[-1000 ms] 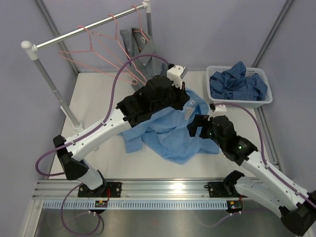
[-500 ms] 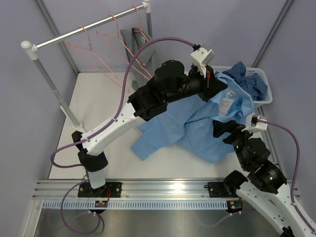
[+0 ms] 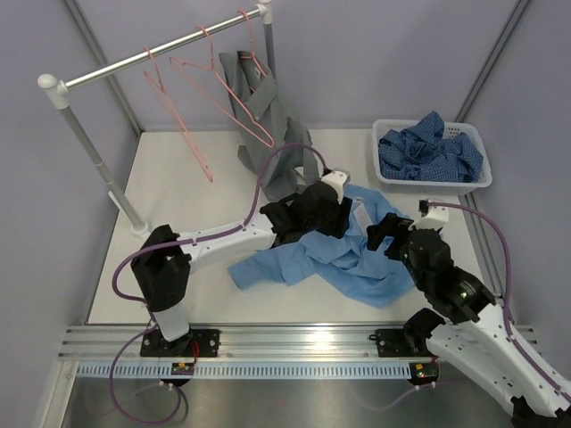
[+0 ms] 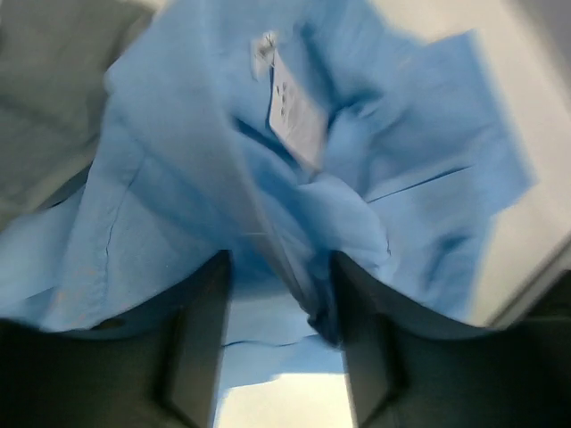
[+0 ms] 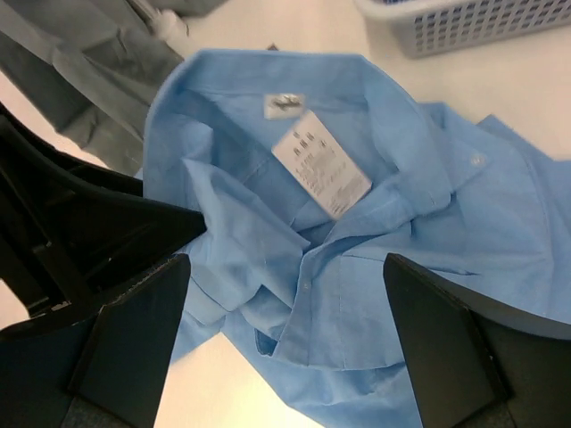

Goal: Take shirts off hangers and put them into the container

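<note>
The light blue shirt (image 3: 357,267) lies crumpled on the table's middle, collar and white label up (image 5: 321,165). My left gripper (image 3: 337,207) sits low at its collar. In the left wrist view its jaws (image 4: 281,294) stand apart, open, with loose folds of the shirt (image 4: 178,178) draped over and between them. My right gripper (image 3: 385,234) hovers wide open over the shirt's front placket (image 5: 285,267). The dark blue checked shirt (image 3: 428,152) fills the white container (image 3: 433,186) at back right. The grey shirt (image 3: 259,107) hangs on a pink hanger at the rail.
Two bare pink hangers (image 3: 210,174) dangle from the metal rail (image 3: 161,52) at back left. The rail's post (image 3: 89,143) stands on the table's left side. Grey cloth (image 5: 80,71) hangs close behind the blue shirt. The container's corner (image 5: 482,27) shows in the right wrist view.
The left arm, which had lifted the light blue shirt toward the container, has dropped back to the table's middle and its jaws have parted. The shirt has fallen flat. The right gripper moved in over it.
</note>
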Controlling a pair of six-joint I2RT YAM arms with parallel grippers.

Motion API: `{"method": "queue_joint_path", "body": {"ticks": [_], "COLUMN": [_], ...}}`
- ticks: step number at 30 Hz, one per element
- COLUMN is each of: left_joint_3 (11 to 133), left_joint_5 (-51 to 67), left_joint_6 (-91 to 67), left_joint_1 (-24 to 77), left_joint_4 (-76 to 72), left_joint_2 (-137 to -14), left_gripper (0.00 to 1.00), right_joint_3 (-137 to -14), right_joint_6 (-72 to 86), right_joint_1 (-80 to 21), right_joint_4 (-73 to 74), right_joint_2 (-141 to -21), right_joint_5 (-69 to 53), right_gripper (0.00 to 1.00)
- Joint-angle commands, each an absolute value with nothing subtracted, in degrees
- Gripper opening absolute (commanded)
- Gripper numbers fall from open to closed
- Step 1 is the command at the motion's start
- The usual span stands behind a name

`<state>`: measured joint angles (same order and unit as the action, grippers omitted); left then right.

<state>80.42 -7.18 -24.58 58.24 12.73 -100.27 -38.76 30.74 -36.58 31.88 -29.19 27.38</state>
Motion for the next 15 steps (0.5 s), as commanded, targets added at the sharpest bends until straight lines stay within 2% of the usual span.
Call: {"method": "queue_joint_path", "body": {"ticks": [1,2,3,6,10,15], "left_joint_3": [77.4,77.3,77.5,79.7,81.5,77.3], "left_joint_5": [-13.3,-14.0,-15.8,-20.4,-24.8,-25.5], "left_joint_6": [-28.0,-27.3,-26.6,-23.0,-18.9,-17.7], "left_joint_1": [57.2,57.2,57.1,56.7,55.7,55.7], "left_joint_4": [7.6,8.1,8.7,12.1,16.3,18.9], "left_joint_2": [-91.9,-90.9,-89.1,-86.4,-81.0,-73.3], "left_gripper": [0.62,0.70,0.84,0.98,0.99,0.99], "right_joint_3": [-39.4,-39.0,-38.9,-39.9,-42.8,-45.3], "right_joint_6": [35.1,35.9,37.1,41.1,46.3,51.1], "right_joint_1": [-36.5,-36.5,-36.5,-36.4,-36.5,-36.4], "right_joint_4": [32.9,32.7,32.4,33.4,34.5,29.0], "right_joint_2": [-33.9,-35.1,-37.3,-43.4,-53.2,-65.5], "right_joint_5": [23.1,22.6,21.5,21.0,20.9,19.2], "right_gripper": [1.00,0.99,0.99,0.99,1.00,0.99]}}
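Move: The light-blue shirt lies under both hands: its middle is about 2 cm back of the left hand and some 15 cm below; from the right hand it is some 9 cm to the left and 18 below, straight out to the side. Its white care label sits roughly 11 cm ahead of the right hand and 3 left, and the container about 30 ahead and 18 right. The grey shirt hangs some 22 cm ahead and 16 left of the left hand, about level with it. The left hand, its fingers already parting, finishes opening wide and comes free of the light-blue shirt, dipping slightly, then climbing roughly 15 cm above its start and drawing about 10 cm left while its fingers tilt up. Meanwhile the right hand, wide open throughout, sinks about 11 cm and shifts 5 cm left, towards the middle of the shirt, tipping its fingers down some 30 degrees until they are close over the cloth; whether they touch can't be seen. ##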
